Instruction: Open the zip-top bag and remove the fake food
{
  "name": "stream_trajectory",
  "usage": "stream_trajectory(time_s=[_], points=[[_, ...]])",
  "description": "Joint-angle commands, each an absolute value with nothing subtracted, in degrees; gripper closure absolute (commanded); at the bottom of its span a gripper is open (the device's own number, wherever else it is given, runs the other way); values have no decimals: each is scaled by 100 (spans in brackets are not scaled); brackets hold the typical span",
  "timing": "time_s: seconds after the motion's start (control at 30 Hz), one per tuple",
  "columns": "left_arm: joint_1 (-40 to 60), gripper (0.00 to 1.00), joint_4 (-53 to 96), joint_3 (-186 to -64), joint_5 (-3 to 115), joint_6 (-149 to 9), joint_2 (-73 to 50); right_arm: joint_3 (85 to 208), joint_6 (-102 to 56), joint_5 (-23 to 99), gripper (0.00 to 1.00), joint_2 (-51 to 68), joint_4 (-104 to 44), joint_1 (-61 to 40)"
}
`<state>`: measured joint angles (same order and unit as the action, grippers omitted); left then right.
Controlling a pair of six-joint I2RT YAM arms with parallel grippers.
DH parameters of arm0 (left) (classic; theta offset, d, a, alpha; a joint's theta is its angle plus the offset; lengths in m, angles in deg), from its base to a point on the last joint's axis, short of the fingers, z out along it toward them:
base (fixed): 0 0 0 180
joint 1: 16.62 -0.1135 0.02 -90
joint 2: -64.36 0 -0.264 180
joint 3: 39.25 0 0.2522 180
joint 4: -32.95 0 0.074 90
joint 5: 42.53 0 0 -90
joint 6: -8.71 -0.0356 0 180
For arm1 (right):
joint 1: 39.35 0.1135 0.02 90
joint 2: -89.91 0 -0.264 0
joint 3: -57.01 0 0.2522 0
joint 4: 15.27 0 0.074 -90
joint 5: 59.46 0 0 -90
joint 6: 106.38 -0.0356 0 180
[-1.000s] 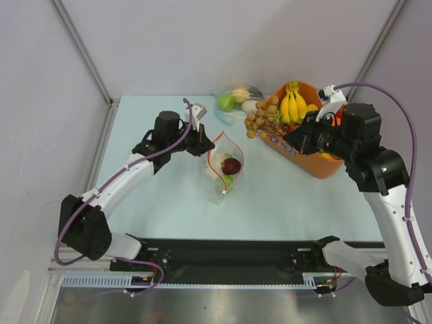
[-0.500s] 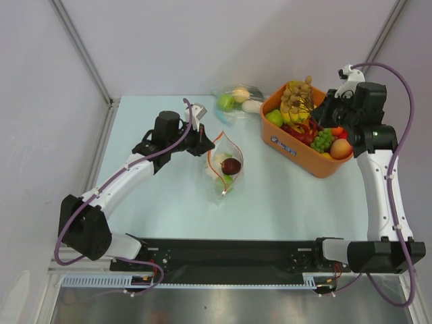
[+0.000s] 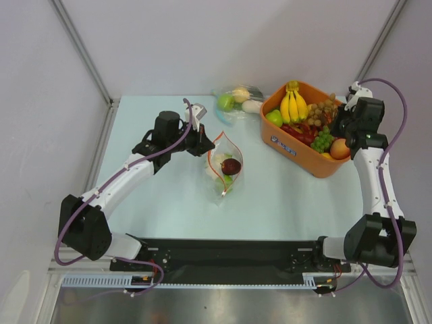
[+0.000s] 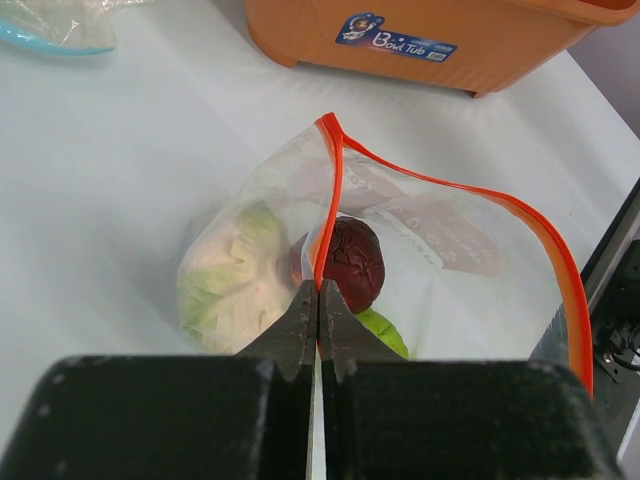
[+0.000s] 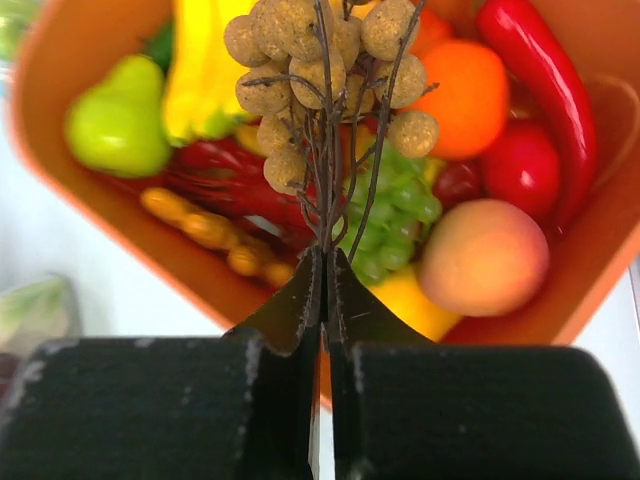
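Observation:
The zip-top bag (image 3: 226, 169) lies mid-table, its mouth gaping. My left gripper (image 3: 204, 144) is shut on the bag's orange-red zip strip (image 4: 322, 220) at the near lip (image 4: 318, 290). Inside the bag show fake food pieces: a maroon plum (image 4: 352, 262), a white-green cauliflower (image 4: 228, 280) and a green piece (image 4: 385, 335). My right gripper (image 3: 337, 120) is shut (image 5: 325, 258) on the thin stem of a brown berry bunch (image 5: 320, 70), held above the right part of the orange tub (image 3: 287, 145).
The orange tub (image 5: 60, 40) holds bananas (image 3: 293, 102), a green pear (image 5: 118, 118), grapes, a peach (image 5: 485, 258) and a red chili. A second clear bag (image 3: 236, 100) with a green apple lies behind the zip-top bag.
My right arm has carried the brown bunch from the tub's left edge rightward across it to its right side. The left arm and the bag have not moved.

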<state>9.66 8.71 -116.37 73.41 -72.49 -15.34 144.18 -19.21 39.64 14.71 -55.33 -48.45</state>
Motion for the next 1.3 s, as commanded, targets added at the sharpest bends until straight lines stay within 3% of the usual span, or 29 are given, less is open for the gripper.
stream_trajectory(time_s=[0.0,0.27,0.67,0.7,0.87,0.97,1.1,1.13,1.27], points=[[948,100,952,-11832,7454,-7356,-1290,14153,-1927,3503,100,1450,-4899,-4981],[948,100,943,-11840,7428,-7382,-1307,13634,-2419,3458,100,1257,-4108,-5104],[948,100,908,-11849,7384,-7426,-1334,13642,-2789,3221,100,597,-3518,-4498],[948,100,908,-11867,7393,-7426,-1342,13669,-2807,3238,98,606,-3562,-4498],[948,100,899,-11867,7445,-7408,-1342,13844,-2562,3248,64,843,-3983,-4498],[948,100,908,-11867,7463,-7382,-1334,13941,-2429,3168,49,966,-4203,-4533],[948,100,899,-11876,7463,-7382,-1307,14108,-2341,3116,38,1115,-4502,-4585],[948,100,908,-11876,7472,-7382,-1299,14126,-2315,3098,26,1151,-4529,-4585],[948,100,908,-11876,7472,-7382,-1281,14266,-2218,2897,21,1440,-4678,-4577]])
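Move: My right hand holds the longan bunch by its stems over the near part of the orange tub; the tub's middle is about 8 cm ahead, 1 cm right and some 19 cm below. Of the fruit in it, the green grapes are about 3 cm ahead and 3 cm right, the peach level and 8 cm right, the bananas 18 cm ahead and 6 cm left, all roughly 14 cm below. From my left hand the tub's middle is about 14 cm ahead, 38 cm right and 15 cm lower. I sink my right hand into the tub with the longan bunch, first drifting about 3 cm right, then swinging back left and forward until I am some 7 cm lower and 4 cm farther out. There I open the fingers wide and let go of the stems, then lift about 4 cm and ease back 2 cm. ##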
